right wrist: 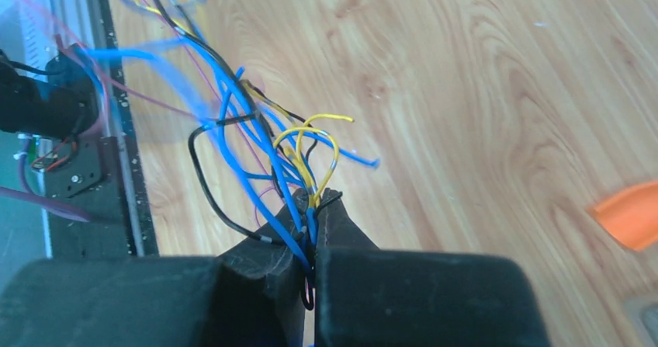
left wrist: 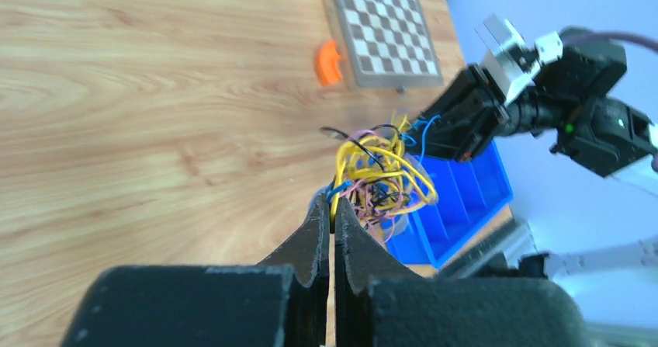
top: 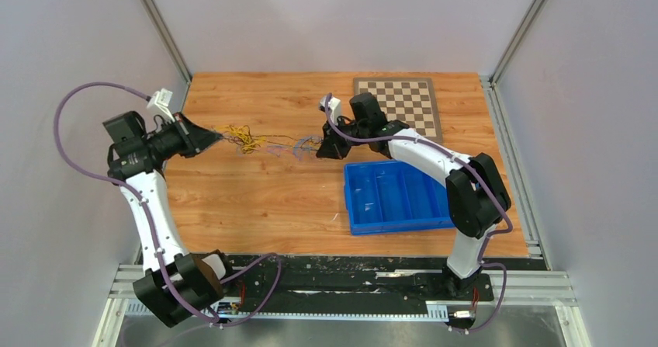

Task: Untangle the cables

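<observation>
The cables (top: pixel 247 138) form a thin tangle of yellow, blue, black and pinkish strands strung above the wooden table between my two grippers. My left gripper (top: pixel 220 136) is shut on the yellow end of the bundle. In the left wrist view a yellow strand is pinched between the closed tips of the left gripper (left wrist: pixel 334 204), and the knot of cables (left wrist: pixel 382 175) hangs just beyond. My right gripper (top: pixel 320 150) is shut on the other end. In the right wrist view blue, yellow and black cables (right wrist: pixel 233 130) run out of the closed right gripper (right wrist: pixel 315 204).
A blue divided bin (top: pixel 396 196) sits on the table just near of the right gripper. A checkerboard mat (top: pixel 396 102) lies at the back right, with a small orange object (left wrist: pixel 330 61) beside it. White walls enclose the table on three sides.
</observation>
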{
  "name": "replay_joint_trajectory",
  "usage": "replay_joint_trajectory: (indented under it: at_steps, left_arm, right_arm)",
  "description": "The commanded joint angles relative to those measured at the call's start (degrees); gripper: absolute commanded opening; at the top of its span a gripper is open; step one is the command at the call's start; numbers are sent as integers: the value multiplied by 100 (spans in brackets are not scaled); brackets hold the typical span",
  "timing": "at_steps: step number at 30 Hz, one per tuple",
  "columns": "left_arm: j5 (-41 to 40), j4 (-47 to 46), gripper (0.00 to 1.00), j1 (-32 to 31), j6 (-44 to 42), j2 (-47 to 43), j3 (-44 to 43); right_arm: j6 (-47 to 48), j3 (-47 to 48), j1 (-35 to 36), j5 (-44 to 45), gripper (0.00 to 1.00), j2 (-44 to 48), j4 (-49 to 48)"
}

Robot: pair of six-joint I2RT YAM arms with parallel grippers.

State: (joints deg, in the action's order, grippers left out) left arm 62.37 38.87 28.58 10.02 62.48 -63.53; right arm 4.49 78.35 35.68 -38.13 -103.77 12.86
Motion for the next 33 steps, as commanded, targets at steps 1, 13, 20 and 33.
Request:
replay_joint_trajectory:
  at_steps: [1,13,20,33]
  left_arm:
    - [-637,71,0,654,-212,88,-863]
    - [-988,-74,0,1487,-236,243,-1511]
    - [873,27,0,1020,-342,-180,-1140]
    - [670,-1800,0,-990,1290,-729,547]
  right_arm:
    - [399,-232,-370,466,0,145,248]
    - [568,-121,-597,692,0,-340,588]
    - [430,529,-477,-257,63,-437,1025]
    - [-816,1694,419,-1134,100,-130,469]
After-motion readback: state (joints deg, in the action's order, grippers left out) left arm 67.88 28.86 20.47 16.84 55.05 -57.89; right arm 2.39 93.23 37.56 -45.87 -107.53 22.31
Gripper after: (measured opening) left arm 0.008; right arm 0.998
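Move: The left hand already holds one end of the stretched cables; their yellow clump hangs about 7 cm to its right, 1 cm back and some 4 cm lower. From the right hand, which grips the blue ends, that clump is roughly 17 cm left, 2 cm ahead and 9 cm higher. On the table about 13 cm below the right hand, the orange piece lies some 8 cm ahead and 6 cm right, and the blue tray's middle about 23 cm right and 8 cm back. Pulling apart, the left hand draws its pinched cable end about 8 cm left and slightly up while the right eases some 4 cm forward-right, still gripping. After a brief hold the right fingers open wide, letting go of the blue ends, and that hand dips, then rises about 9 cm and goes left. The left, still shut, swings back about 14 cm right and a little back. ##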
